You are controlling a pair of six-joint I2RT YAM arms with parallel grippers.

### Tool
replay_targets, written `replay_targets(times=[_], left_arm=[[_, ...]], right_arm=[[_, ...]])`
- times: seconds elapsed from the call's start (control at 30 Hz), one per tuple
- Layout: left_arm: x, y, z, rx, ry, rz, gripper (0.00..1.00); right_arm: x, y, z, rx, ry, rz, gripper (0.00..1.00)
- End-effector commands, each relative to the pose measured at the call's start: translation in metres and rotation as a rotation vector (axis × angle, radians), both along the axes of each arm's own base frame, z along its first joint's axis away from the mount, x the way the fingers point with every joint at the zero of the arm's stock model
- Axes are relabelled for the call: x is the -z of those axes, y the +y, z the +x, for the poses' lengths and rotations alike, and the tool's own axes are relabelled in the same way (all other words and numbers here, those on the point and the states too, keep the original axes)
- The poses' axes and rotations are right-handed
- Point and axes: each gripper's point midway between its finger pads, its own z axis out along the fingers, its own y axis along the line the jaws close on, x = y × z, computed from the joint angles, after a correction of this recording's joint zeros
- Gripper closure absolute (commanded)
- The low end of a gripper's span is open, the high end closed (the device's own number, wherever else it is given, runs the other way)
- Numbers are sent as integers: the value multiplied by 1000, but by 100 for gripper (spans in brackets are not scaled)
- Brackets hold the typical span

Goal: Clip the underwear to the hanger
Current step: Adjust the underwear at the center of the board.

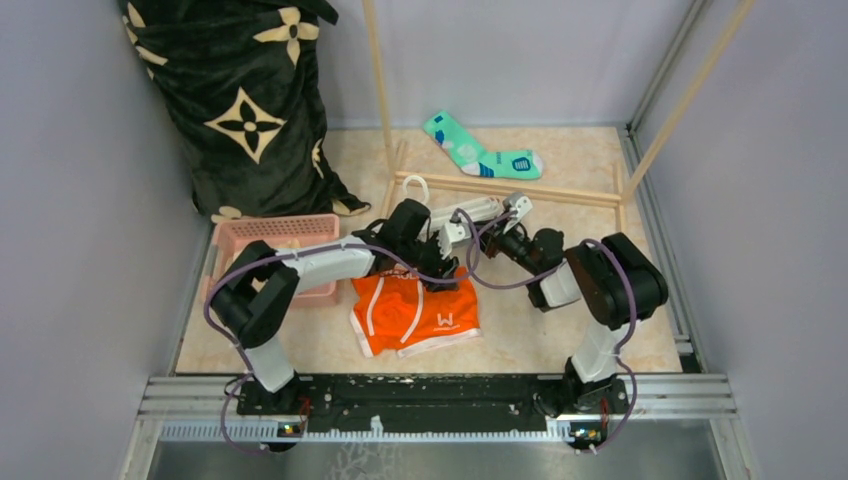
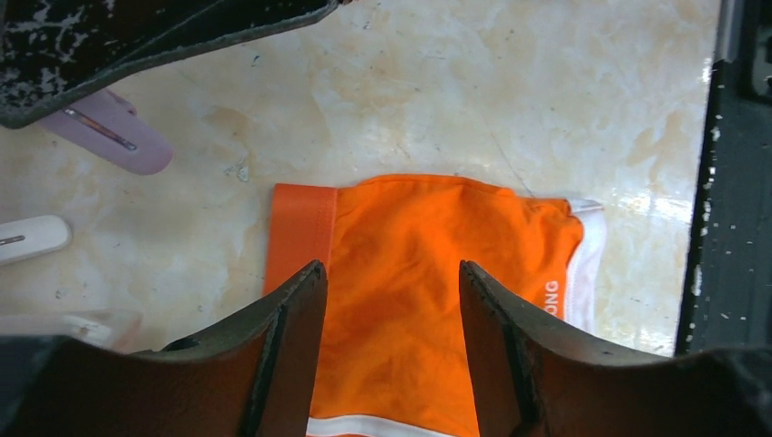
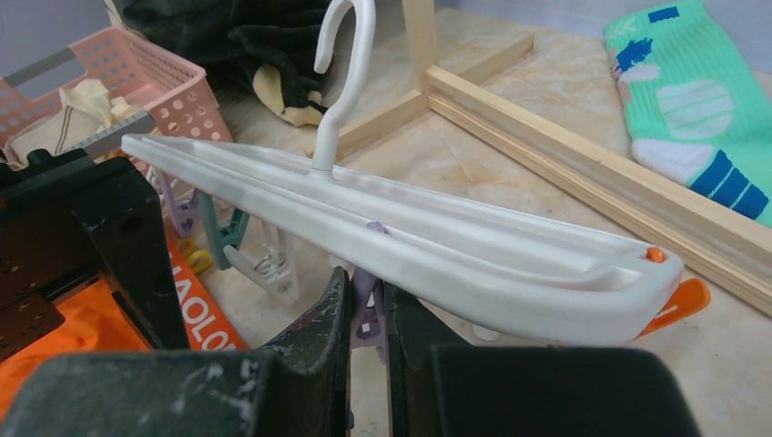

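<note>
The orange underwear (image 1: 415, 315) lies flat on the marble-look floor. My left gripper (image 1: 428, 265) hovers over its upper edge, and in the left wrist view the open fingers of the left gripper (image 2: 391, 273) frame the orange cloth (image 2: 428, 264) without touching it. The white hanger (image 3: 410, 228) is tilted just above the floor, hook up. My right gripper (image 3: 369, 291) is shut on a purple clothespin (image 3: 367, 314) hanging under the frame. From above, the hanger (image 1: 475, 212) sits between the two wrists, next to the right gripper (image 1: 492, 235).
A pink basket (image 1: 275, 235) with a cream cloth (image 3: 77, 100) stands left of the underwear. A teal sock (image 1: 480, 155) lies behind the wooden rack base (image 1: 500, 187). A black flower-print bundle (image 1: 240, 100) fills the back left. Teal (image 3: 228, 232), white (image 3: 264, 264) and orange (image 3: 678, 305) pins dangle.
</note>
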Motion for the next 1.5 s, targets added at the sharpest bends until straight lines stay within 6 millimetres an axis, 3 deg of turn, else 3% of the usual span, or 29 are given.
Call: replay_targets(times=[0.0,0.43,0.93,1.03,1.27,1.47], left_arm=[[10,5,17,-12,-5,34,40],[36,10,38,-85,-25,80,39],[72,21,43,-96,25,199,41],[80,26,43,-93,19,242,46],[89,38,26,-87,10,322,61],[87,42,7,-103,12,316,60]], right_arm=[[-36,2,13,-21,-160,34,100],[-27,8,31,-41,-134,11,100],[-26,10,20,-65,-100,54,100],[-28,10,19,-68,-103,59,100],[-30,9,15,-69,-108,65,100],[-31,8,13,-67,-111,67,100]])
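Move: The right end of the orange underwear's waistband lies some 4 cm ahead of the left hand, about 1 cm to its left and 6 cm below; the underwear's middle is about 4 cm back, 9 cm left and 6 cm below. The purple clip in the right fingers hangs roughly 11 cm ahead and 4 cm right, near hand height, with the hanger's middle some 13 cm ahead, 3 cm left and 7 cm above. From the right hand, the waistband end is about 9 cm back, 4 cm left and 10 cm below. The left hand sinks about 5 cm while reaching forward nearly as far, tipping its fingers some 10 degrees steeper, until they straddle the waistband near its right end; there the open jaws narrow by about a third without shutting, and the hand eases back about 1 cm. The right hand still pinches the purple clip with the hanger hanging from it, edging forward a couple of centimetres and then easing slightly back. ##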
